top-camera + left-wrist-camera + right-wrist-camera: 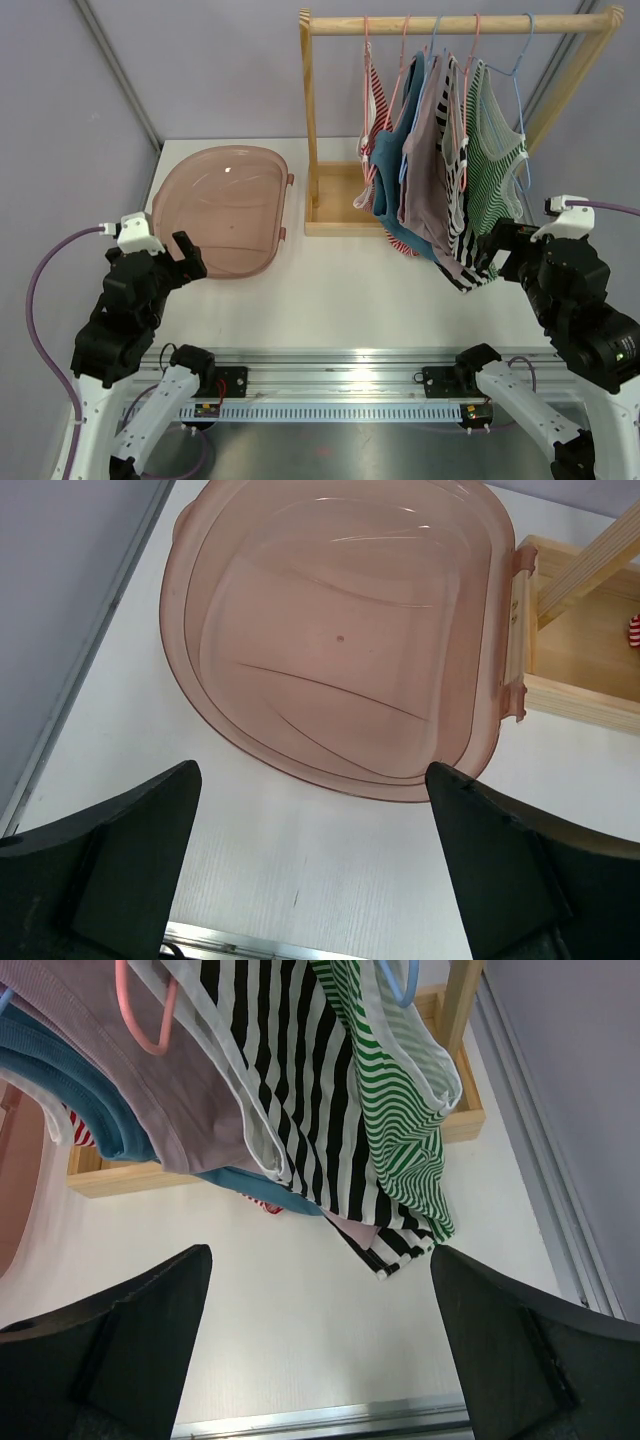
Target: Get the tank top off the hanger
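Observation:
Several tank tops hang on hangers from a wooden rack at the back right. From left to right they are red-striped, blue, mauve, black-and-white striped and green-striped. The green-striped top hangs on a blue hanger. My right gripper stands open in front of the tops, higher than their hems, touching none of them. My left gripper is open and empty over the table at the left.
A translucent pink bin lies on the table ahead of the left gripper. The rack's wooden base stands beside the bin. A grey wall with a metal strip runs close to the table on each side.

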You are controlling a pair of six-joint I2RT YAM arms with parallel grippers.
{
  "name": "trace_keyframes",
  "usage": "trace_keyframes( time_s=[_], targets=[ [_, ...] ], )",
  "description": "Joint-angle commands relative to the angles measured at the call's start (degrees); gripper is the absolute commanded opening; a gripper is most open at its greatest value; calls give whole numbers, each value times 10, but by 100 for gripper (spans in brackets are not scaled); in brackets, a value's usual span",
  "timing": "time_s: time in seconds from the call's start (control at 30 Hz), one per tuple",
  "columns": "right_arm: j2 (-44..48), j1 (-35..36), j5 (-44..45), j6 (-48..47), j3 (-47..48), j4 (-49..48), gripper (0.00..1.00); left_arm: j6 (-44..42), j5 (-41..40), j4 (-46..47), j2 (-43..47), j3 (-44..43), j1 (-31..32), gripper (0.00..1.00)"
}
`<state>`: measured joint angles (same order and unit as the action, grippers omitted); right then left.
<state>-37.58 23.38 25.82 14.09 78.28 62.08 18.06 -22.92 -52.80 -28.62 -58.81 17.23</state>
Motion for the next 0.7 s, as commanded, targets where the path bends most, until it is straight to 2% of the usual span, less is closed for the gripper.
trace_keyframes(
  time_s=[0.0, 0.13, 0.17, 0.3, 0.37, 0.43, 0.67],
  targets=[
    [0, 5, -15, -6, 15, -30, 100, 2, -8, 20, -8, -22, 3, 99],
    [1, 5, -107, -13, 36, -60, 99, 2, -6, 19, -11, -25, 3, 99],
    [-1, 4, -170, -11, 44, -80, 100, 0, -3, 18, -13, -25, 3, 99],
    [-50, 5, -333, 30, 127, -126, 99, 2, 9, 17, -19, -25, 3, 99],
    [-104, 5, -414, 59, 162, -143, 99, 2, 10, 17, -21, -25, 3, 99],
    [-157, 4, -446, 68, 208, -151, 100, -1, 22, 23, -19, -19, 3, 99],
    [-296, 4, -434, 90, 311, -177, 99, 5, 11, 23, -32, -10, 3, 99]
  ],
)
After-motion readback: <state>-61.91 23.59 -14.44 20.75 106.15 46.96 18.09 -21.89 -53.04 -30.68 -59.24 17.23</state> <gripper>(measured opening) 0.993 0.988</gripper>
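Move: From the right hand, the mauve tank top on the rack lies about 16 cm to the left and 16 cm ahead, its middle a few cm above the hand. The black-striped top hangs some 6 cm to the right of it and the teal top about 4 cm to its left and a little farther out, while the green-striped top is nearly straight ahead of the hand, about 14 cm off. From the left hand the mauve top lies some 44 cm to the right and 15 cm ahead, about 10 cm higher. The right hand sweeps left and up, about 15 cm each way, crossing in front of the green-striped and black-striped tops towards the upper part of the mauve and teal ones, and only late pushes forward some 5 cm as the climb levels off. On the way the wrist swings nearly 40 degrees counter-clockwise so that the fingers point forward and left towards the rack's left part, its left side rolling up some 20 degrees and the fingers tipping up a little, with the gripper wide open and no touch on cloth or hanger to be seen. ##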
